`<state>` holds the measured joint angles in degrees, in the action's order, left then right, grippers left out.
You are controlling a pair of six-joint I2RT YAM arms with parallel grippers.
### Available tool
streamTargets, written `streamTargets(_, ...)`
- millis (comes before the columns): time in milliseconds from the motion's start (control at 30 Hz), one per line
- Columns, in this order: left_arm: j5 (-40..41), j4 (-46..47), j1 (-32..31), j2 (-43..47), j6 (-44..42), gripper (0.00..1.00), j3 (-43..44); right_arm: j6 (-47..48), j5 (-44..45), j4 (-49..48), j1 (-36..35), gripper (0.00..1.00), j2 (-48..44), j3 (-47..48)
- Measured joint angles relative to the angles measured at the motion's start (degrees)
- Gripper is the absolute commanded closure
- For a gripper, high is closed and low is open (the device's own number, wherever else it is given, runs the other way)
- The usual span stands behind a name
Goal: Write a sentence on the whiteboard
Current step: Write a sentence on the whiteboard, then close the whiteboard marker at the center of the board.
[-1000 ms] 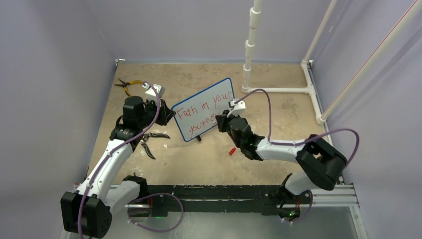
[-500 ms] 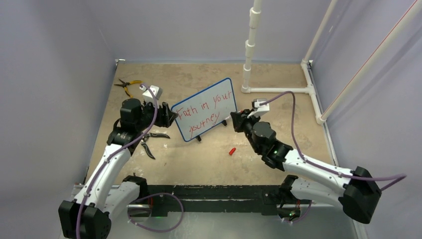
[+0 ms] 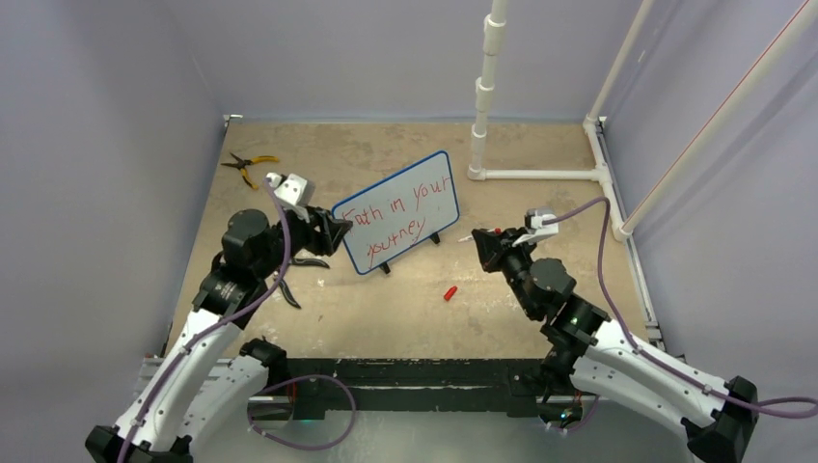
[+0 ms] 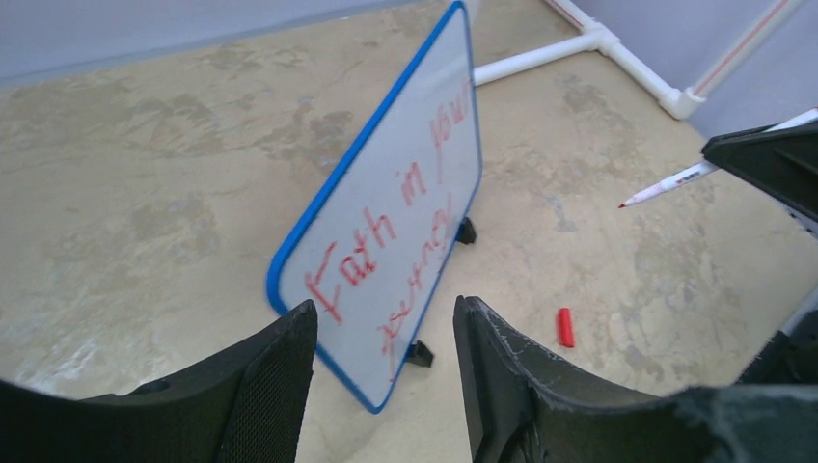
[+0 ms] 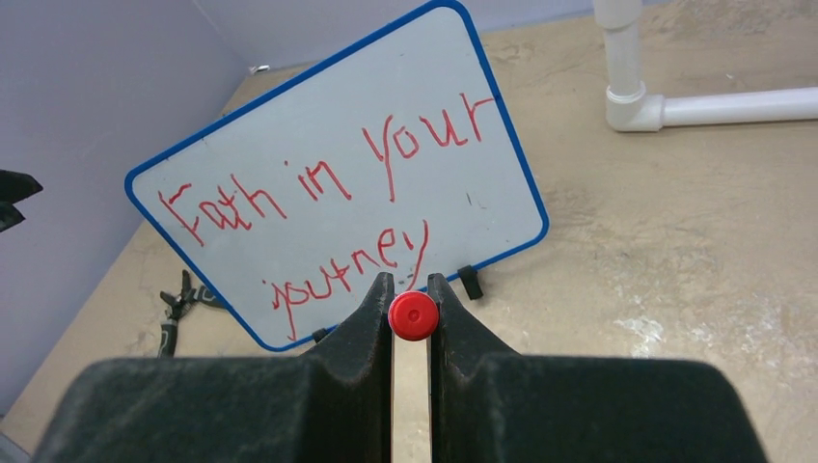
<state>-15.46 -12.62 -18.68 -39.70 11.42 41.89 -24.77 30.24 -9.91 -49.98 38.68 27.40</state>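
The whiteboard (image 3: 400, 212) stands tilted on its two black feet mid-table, blue-framed. The sentence (image 3: 394, 210) in red reads "Fath in your journey" in two lines, clear in the right wrist view (image 5: 328, 188). My left gripper (image 3: 338, 230) is open, and the whiteboard's (image 4: 386, 222) left edge is just ahead of its fingers (image 4: 275, 386). My right gripper (image 3: 489, 243) is shut on a red marker (image 5: 413, 315), just to the right of the whiteboard (image 5: 289, 145). The marker's tip (image 4: 666, 183) points toward the board without touching it.
A red marker cap (image 3: 449, 292) lies on the table in front of the board, also in the left wrist view (image 4: 565, 327). Black pliers (image 3: 294, 275) lie under the left arm, yellow pliers (image 3: 249, 164) at back left. A white pipe frame (image 3: 540, 175) stands at back right.
My right arm has pulled the marker off the board and swung right and toward me. My left gripper has shifted slightly at the board's left edge.
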Motion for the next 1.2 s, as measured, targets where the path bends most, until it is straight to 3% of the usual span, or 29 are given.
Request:
streamTargets(100,3.0,-0.3,-6.5,-2.6,1.3,0.49,1.9,-0.1,0.0,1.2,0.0,1.0,-4.8,-2.6)
streamTargets(233,9.9,0.7,-20.0,-9.0,3.3,0.5,3.8,-0.3,0.3,3.1,0.0,1.0,-8.9,-4.3)
streamTargets(367,18.8,3.2,-34.7,-18.2,5.0,0.5,4.1,-1.4,2.3,3.5,0.0,1.0,-9.6,-4.3)
streamTargets(467,22.0,6.6,-41.5,-24.8,6.6,0.5,4.1,-2.1,3.7,4.5,0.0,1.0,-9.0,-4.3)
streamTargets(767,27.7,17.9,-48.0,-44.1,11.0,0.49,4.1,-4.3,8.5,6.0,0.0,1.0,-9.9,-4.7)
streamTargets(1200,29.5,21.1,-49.4,-58.7,11.6,0.49,10.0,-4.3,9.3,5.6,0.0,1.0,-16.8,-8.0)
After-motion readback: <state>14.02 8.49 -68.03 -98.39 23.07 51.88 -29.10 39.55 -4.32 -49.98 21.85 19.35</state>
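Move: The red cap lies on the table about 25 cm to the left hand's right, 3 cm nearer the base and roughly 28 cm below. The whiteboard's middle stands about 13 cm ahead of this hand, 11 cm to its right and 20 cm lower; the marker in the right hand is some 28 cm right, 3 cm back and about level. From the right hand the cap is about level fore and aft, 5 cm left and 26 cm down. The left hand sweeps about 25 cm to the right, across the near side of the whiteboard, and sinks about 21 cm while drawing back some 7 cm, going right first and then mostly down towards the red cap; its fingers stay half open as the wrist rolls left side up, tips down and swings clockwise, some 30 degrees in all. The right hand keeps its hold on the marker and eases about 5 cm to the right, out of the way, with a small clockwise turn. ##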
